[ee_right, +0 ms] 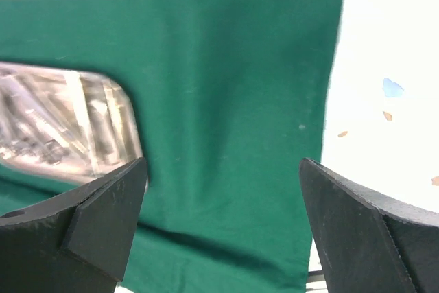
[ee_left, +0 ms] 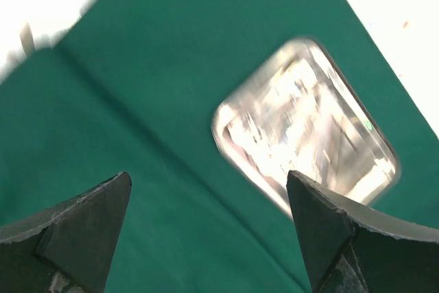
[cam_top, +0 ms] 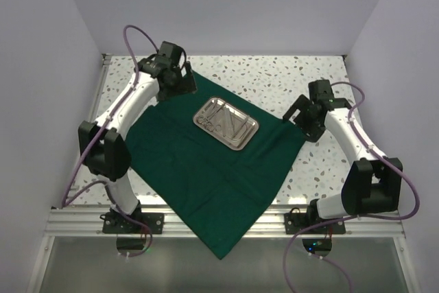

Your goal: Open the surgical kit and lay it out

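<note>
The dark green cloth (cam_top: 199, 169) of the surgical kit lies spread flat as a diamond on the table, its near corner hanging over the front rail. A shiny steel tray (cam_top: 226, 123) rests on its far half with slim silver instruments (cam_top: 232, 127) inside. My left gripper (cam_top: 178, 86) hovers open over the cloth's far left corner. In the left wrist view the left gripper (ee_left: 208, 183) has only cloth (ee_left: 137, 101) below, and the tray (ee_left: 309, 128) looks blurred. My right gripper (cam_top: 298, 119) hovers open at the right corner. The right gripper (ee_right: 223, 169) is empty above the cloth (ee_right: 233, 66), with the tray (ee_right: 62, 128) to the left.
The speckled white tabletop (cam_top: 288, 77) shows beyond and to the right of the cloth. White walls enclose the left, back and right sides. A metal rail (cam_top: 226, 221) runs along the near edge between the arm bases. Purple cables loop from both arms.
</note>
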Motion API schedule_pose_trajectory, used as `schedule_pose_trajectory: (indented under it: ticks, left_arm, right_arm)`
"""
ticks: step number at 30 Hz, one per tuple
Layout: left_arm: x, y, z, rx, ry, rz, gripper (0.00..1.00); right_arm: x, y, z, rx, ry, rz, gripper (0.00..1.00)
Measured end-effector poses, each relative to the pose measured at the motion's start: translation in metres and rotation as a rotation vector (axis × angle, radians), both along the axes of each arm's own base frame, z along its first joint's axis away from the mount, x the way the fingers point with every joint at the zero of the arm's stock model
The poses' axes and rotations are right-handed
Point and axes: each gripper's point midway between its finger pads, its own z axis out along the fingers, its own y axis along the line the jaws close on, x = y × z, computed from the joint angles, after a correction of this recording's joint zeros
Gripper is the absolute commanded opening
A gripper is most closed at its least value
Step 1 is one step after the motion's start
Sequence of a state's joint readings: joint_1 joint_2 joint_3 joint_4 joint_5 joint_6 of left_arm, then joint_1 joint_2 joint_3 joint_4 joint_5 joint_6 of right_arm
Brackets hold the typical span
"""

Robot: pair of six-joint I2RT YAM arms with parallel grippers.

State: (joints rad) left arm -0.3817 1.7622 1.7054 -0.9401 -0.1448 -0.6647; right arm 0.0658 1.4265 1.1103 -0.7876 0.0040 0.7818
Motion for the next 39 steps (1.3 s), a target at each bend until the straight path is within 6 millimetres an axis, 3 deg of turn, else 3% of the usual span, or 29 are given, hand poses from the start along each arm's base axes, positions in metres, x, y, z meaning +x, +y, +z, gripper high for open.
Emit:
schedule_pose_trajectory:
  ticks: [3,7,12,15,20,24,28,32,34,35,36,37,38,39]
  left_arm:
    - [0.052,0.023,-0.021,0.04,-0.039,-0.048,0.99]
    - [0.113,0.036,-0.051,0.021,-0.095,-0.12,0.96]
    - [0.165,0.04,-0.088,-0.004,-0.137,-0.195,0.95]
    - [0.185,0.035,-0.113,0.0,-0.147,-0.234,0.97]
    - [0.2,0.027,-0.151,-0.017,-0.13,-0.268,0.96]
    - [0.215,0.023,-0.15,-0.021,-0.174,-0.287,0.92]
    - [0.215,0.022,-0.155,-0.027,-0.176,-0.297,0.7]
    - [0.211,0.02,-0.158,-0.046,-0.189,-0.31,0.55]
    - [0.205,0.019,-0.159,-0.062,-0.186,-0.322,0.46]
    - [0.203,0.018,-0.159,-0.068,-0.184,-0.326,0.43]
    - [0.2,0.017,-0.16,-0.079,-0.18,-0.333,0.4]
    - [0.198,0.016,-0.16,-0.087,-0.177,-0.338,0.27]
    - [0.195,0.015,-0.161,-0.098,-0.171,-0.338,0.22]
    - [0.192,0.014,-0.162,-0.107,-0.164,-0.345,0.13]
  right_arm:
    - [-0.012,-0.003,-0.017,-0.01,0.049,-0.029,0.93]
    - [-0.027,-0.009,-0.037,-0.033,0.112,-0.061,0.9]
    - [-0.033,-0.014,-0.046,-0.054,0.13,-0.084,0.88]
    - [-0.031,-0.016,-0.047,-0.063,0.126,-0.091,0.84]
    - [-0.025,-0.016,-0.048,-0.066,0.105,-0.091,0.76]
    - [-0.022,-0.016,-0.058,-0.072,0.126,-0.09,0.76]
    - [-0.019,-0.016,-0.078,-0.068,0.156,-0.104,0.72]
    - [-0.029,-0.016,-0.104,-0.063,0.216,-0.135,0.62]
    - [-0.028,-0.017,-0.104,-0.057,0.215,-0.152,0.57]
    - [-0.028,-0.018,-0.105,-0.056,0.216,-0.16,0.54]
    - [-0.028,-0.019,-0.105,-0.057,0.218,-0.166,0.44]
    - [-0.029,-0.02,-0.106,-0.061,0.22,-0.169,0.38]
    - [-0.03,-0.02,-0.107,-0.063,0.221,-0.175,0.29]
    - [-0.03,-0.021,-0.107,-0.067,0.221,-0.178,0.11]
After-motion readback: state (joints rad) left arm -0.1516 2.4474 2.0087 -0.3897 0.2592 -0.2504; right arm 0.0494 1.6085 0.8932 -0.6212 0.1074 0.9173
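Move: The drape's far-left edge, just short of its corner, lies about 20 cm ahead of the left hand, 2 cm to its left and 17 cm below; the instrument tray is some 19 cm to that hand's right, about level and 18 cm down. For the right hand, the drape's right edge is roughly 3 cm back, 4 cm to its right and 11 cm below, with the tray about 28 cm to its left and 7 cm ahead. The drape's far-left edge is reached by the open left hand, which goes forward about 20 cm and down 16 cm, turns some 20 degrees clockwise, then draws back slightly as its fingers close on the cloth. The right hand sinks about 11 cm and eases back 3 cm, in two stages, its fingers narrowing from wide open to pinch the right edge. ##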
